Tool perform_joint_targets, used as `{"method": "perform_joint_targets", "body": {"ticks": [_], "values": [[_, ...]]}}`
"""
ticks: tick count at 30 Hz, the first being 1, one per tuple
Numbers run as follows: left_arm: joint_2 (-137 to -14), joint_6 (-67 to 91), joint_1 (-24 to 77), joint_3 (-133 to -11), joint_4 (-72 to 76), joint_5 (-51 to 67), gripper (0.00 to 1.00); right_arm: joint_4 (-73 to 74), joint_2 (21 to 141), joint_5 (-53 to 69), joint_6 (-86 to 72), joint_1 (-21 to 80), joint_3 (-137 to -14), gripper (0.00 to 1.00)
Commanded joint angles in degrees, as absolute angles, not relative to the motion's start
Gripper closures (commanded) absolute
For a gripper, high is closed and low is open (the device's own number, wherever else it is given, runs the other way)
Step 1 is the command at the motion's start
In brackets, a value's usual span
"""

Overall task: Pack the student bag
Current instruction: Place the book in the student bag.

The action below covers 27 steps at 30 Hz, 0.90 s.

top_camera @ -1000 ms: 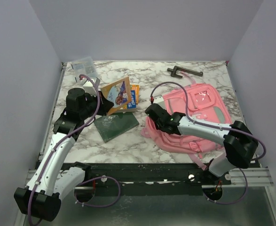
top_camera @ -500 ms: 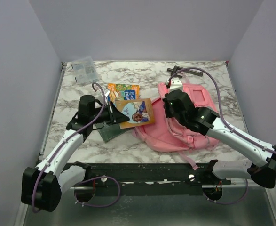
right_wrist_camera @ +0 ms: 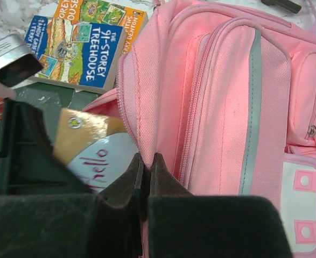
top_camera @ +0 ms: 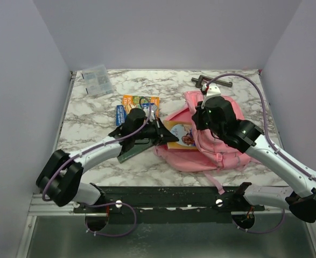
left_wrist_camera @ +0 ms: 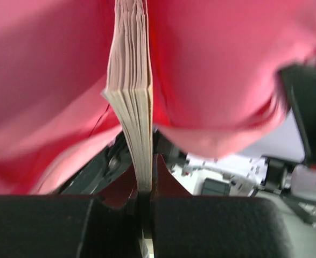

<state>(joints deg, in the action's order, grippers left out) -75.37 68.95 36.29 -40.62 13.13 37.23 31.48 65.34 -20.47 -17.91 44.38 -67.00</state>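
The student bag (top_camera: 222, 150), a pink backpack with grey trim, lies right of centre with its mouth facing left. My right gripper (top_camera: 198, 124) is shut on the pink fabric edge of that mouth and holds it up; the right wrist view shows the fabric pinched between the jaws (right_wrist_camera: 145, 161). An orange book (top_camera: 179, 137) with "hello" on its cover (right_wrist_camera: 90, 145) is held by my left gripper (top_camera: 164, 133), and its far end sits inside the bag's mouth. In the left wrist view the jaws (left_wrist_camera: 144, 188) clamp the book's page edges (left_wrist_camera: 131, 107), with pink bag fabric (left_wrist_camera: 227, 64) all around.
A blue Treehouse book, an orange one under it and a dark green book (top_camera: 135, 148) lie left of the bag, under my left arm. A clear plastic packet (top_camera: 97, 79) sits at the back left. A black tool (top_camera: 211, 81) lies behind the bag.
My left arm has swung right, carrying the orange book from the left of the table into the bag's mouth. My right gripper has moved back and up, lifting the bag's edge.
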Motion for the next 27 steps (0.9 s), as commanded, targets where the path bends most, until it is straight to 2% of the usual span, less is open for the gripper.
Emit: {"method": "perform_joint_targets", "body": {"ticks": [1, 5, 10, 17, 23, 25, 27], "values": [[-84.79, 79.14, 40.01, -49.56, 20.37, 28.17, 1.0, 27.52, 63.36, -17.51, -18.34, 44.05, -72.48, 1.0], [-92.65, 83.23, 43.67, -52.33, 26.58, 23.44, 1.0, 26.83, 62.81, -17.08, -18.73, 43.79, -72.96, 1.0], [-102.76, 84.46, 48.93, -59.77, 27.32, 16.99, 1.0, 24.16, 61.94, -15.78, -19.61, 43.68, -70.44, 1.0], [-113.74, 82.56, 51.46, -68.76, 28.47, 9.79, 1.0, 24.58, 60.98, -14.82, -20.91, 43.31, -67.61, 1.0], [-115.12, 80.37, 52.08, -68.3, 28.56, 8.88, 0.51, 26.57, 57.4, -18.78, -21.03, 43.24, -64.6, 1.0], [-114.04, 79.7, 52.06, -67.12, 28.5, 9.01, 0.4, 27.33, 56.24, -20.88, -21.08, 43.09, -63.54, 1.0], [-112.4, 79.16, 51.95, -66.1, 27.94, 9.26, 0.34, 28.53, 55.59, -22.77, -21.08, 43.15, -63.24, 1.0]]}}
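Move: The inside of the student bag lies about 12 cm to the right of the left hand, 6 cm ahead and 8 cm below; the book already pinched there has its middle some 5 cm to the right and 3 cm below. The pile of treehouse books is roughly 14 cm ahead and 14 cm left of that hand, the green board about 16 cm left and 1 cm ahead, both some 16 cm lower. From the right hand, pinching the bag's edge, the bag's inside is 2 cm back, 2 cm right and 14 cm below. The left hand carries the pinched book about 16 cm to the right and 8 cm forward into the bag, first level and then sinking some 7 cm as it passes under the held edge, with the wrist swinging a little over 10 degrees counter-clockwise, and near the end, as it slows to a stop, the fingers open past halfway and let go of the book. The right hand meanwhile keeps its pinch on the bag's edge and holds the mouth open, rising a couple of centimetres at first, then easing slightly down and finally a little back and to the right. ##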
